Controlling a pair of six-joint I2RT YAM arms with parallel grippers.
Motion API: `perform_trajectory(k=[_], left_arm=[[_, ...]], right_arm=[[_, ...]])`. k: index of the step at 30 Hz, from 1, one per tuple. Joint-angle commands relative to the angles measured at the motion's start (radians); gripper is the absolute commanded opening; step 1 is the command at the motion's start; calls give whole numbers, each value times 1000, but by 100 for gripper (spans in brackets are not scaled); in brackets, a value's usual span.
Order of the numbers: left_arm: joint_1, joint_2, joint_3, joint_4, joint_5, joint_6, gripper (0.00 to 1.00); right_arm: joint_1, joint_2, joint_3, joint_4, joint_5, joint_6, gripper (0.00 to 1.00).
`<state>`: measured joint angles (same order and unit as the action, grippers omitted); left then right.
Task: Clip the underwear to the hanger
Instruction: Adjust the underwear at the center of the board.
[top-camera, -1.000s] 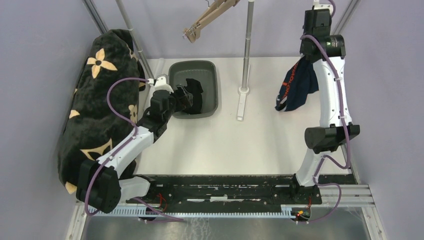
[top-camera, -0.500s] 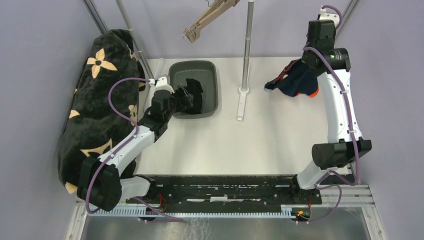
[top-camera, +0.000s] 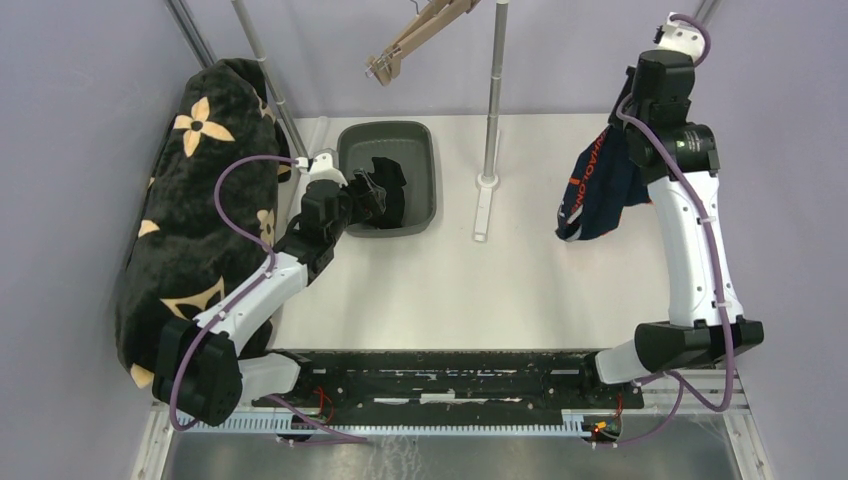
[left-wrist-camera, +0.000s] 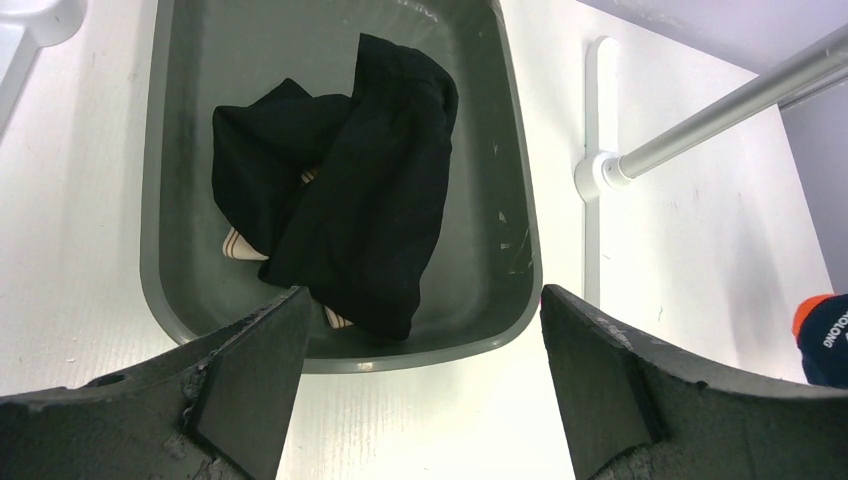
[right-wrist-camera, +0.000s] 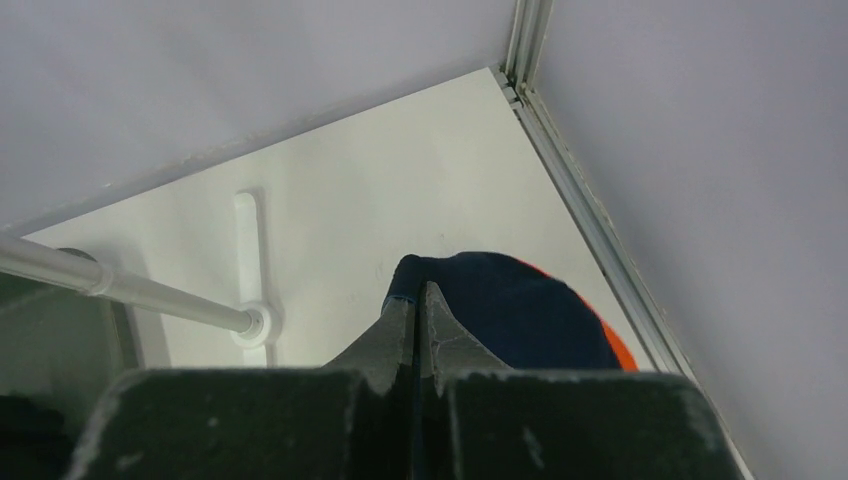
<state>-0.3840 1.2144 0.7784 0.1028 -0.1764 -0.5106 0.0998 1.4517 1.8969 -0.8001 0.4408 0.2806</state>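
Note:
Navy underwear (top-camera: 598, 185) with an orange lettered waistband hangs from my right gripper (top-camera: 628, 140), high over the table's far right. In the right wrist view the right gripper (right-wrist-camera: 418, 292) is shut on a navy fold of the underwear (right-wrist-camera: 520, 315). The wooden hanger (top-camera: 415, 38) hangs at the top centre, well left of the underwear, with nothing on its clips. My left gripper (top-camera: 370, 192) hovers open over the near left rim of the grey bin (top-camera: 428, 140). Its jaws (left-wrist-camera: 422, 300) stand wide and empty above the bin (left-wrist-camera: 160, 180).
Black garments (left-wrist-camera: 350, 200) lie bunched in the bin. A metal pole (top-camera: 493, 90) rises from a white foot (top-camera: 483, 210) between bin and underwear. A black blanket with gold flowers (top-camera: 195, 220) drapes the left frame. Walls close in on the right.
The right arm has shifted a little to the right, swinging the underwear up and then letting it hang down again. The left arm has not moved.

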Motion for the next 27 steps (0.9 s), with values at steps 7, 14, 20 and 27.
perform_trajectory(k=[7, 14, 20, 27], left_arm=[[-2, 43, 30, 45, -5, 1, 91], [-2, 37, 26, 46, -2, 1, 91], [-2, 25, 16, 53, 9, -3, 91], [-4, 34, 12, 67, 32, -8, 91]], right_arm=[[-3, 147, 38, 226, 43, 44, 0], [-4, 35, -123, 303, 122, 84, 0], [5, -123, -454, 160, 99, 230, 1], [221, -291, -755, 191, 1, 237, 84]])
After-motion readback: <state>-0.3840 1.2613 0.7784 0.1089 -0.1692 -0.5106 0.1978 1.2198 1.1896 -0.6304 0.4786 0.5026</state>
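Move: The right hand still pinches one end of the underwear, high over the table. The landing spot on the white board lies about 8 cm to its left, some 2 cm ahead and roughly 40 cm below. The pole foot stands about 24 cm left and 10 cm ahead of this hand, the gray bin some 45 cm left and 10 cm ahead, both down at table level. From the left hand the landing spot is about 40 cm right, 4 cm ahead and 18 cm below. Forward and somewhat down first, about 6 cm out, the right hand swings the hanging underwear over the board. It then whips back and, for the larger part, steeply down, ending some 18 cm lower than it began, with a small leftward sweep and the fingers tipping down late. In the final drop the fingers open wide and let go of the underwear. ##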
